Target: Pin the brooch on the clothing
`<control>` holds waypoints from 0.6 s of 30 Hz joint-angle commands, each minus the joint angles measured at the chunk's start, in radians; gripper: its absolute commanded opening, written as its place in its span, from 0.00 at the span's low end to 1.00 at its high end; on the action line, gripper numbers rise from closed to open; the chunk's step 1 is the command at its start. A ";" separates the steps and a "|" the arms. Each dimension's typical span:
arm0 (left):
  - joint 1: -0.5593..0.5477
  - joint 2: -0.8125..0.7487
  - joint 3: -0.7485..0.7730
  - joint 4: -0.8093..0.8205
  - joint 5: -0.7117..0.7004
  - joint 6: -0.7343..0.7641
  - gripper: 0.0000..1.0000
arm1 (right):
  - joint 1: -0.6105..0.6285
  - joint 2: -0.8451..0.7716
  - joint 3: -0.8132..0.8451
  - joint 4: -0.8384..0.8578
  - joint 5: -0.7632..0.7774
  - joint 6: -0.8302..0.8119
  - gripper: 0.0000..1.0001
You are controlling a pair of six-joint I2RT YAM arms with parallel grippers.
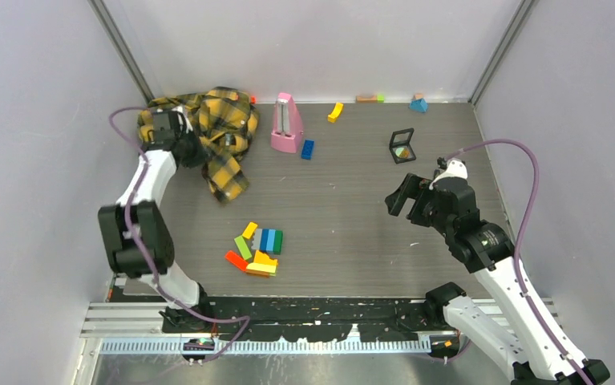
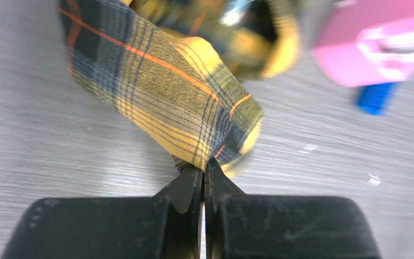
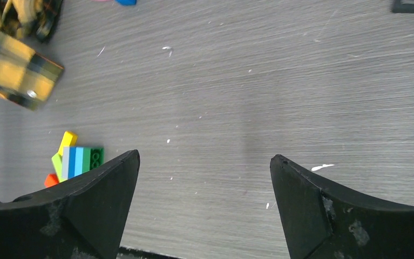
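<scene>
The clothing [image 1: 216, 136], a yellow-and-black plaid shirt, lies crumpled at the back left of the table. My left gripper [image 1: 194, 151] is raised well above the table. In the left wrist view, the left gripper [image 2: 204, 166] is shut on a fold of the clothing [image 2: 172, 91], which lifts away from the fingertips. The brooch [image 1: 401, 151], a tiny shiny greenish round piece, sits inside a small black square case [image 1: 402, 145] at the back right. My right gripper [image 1: 404, 200] hangs open just in front of that case. In the right wrist view, the right gripper [image 3: 204, 162] has only bare table between its fingers.
A pink wedge-shaped object [image 1: 287, 124] and a blue brick [image 1: 308, 149] stand just right of the shirt. A heap of coloured bricks [image 1: 257, 249] lies at the centre front. A yellow brick [image 1: 335, 112] and small blocks [image 1: 418, 103] lie by the back wall. Grey walls close both sides.
</scene>
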 commanded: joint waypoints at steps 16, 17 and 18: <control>-0.816 -0.321 0.465 -0.291 0.342 0.152 0.00 | 0.003 -0.095 -0.020 0.169 -0.192 0.102 0.97; -0.853 -0.290 0.459 -0.286 0.332 0.156 0.00 | 0.003 -0.110 -0.023 0.157 -0.150 0.109 0.97; -0.889 -0.258 0.459 -0.286 0.319 0.163 0.00 | 0.004 -0.138 -0.031 0.145 -0.127 0.122 0.97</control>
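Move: The clothing is already pinched in the left hand at the near side of its heap; it is headed for the open right gripper, roughly 65 cm to this hand's right, 20 cm back and 10 cm higher. The pink metronome stands some 27 cm right and 7 cm ahead, the blue brick about 34 cm right and 3 ahead, the coloured blocks 20 cm right and 24 back. From the right hand, the clothing's middle lies about 62 cm left, 27 ahead, 15 below. The pinched clothing is hoisted by the left hand, at first mostly up, then sweeping right and back towards the right gripper: some 32 cm up, 30 right and 20 back, fingers staying shut while the wrist swings clockwise about 65 degrees and its fingers tip upward. Meanwhile the open right hand eases about 4 cm left, then rises slightly, touching nothing. ##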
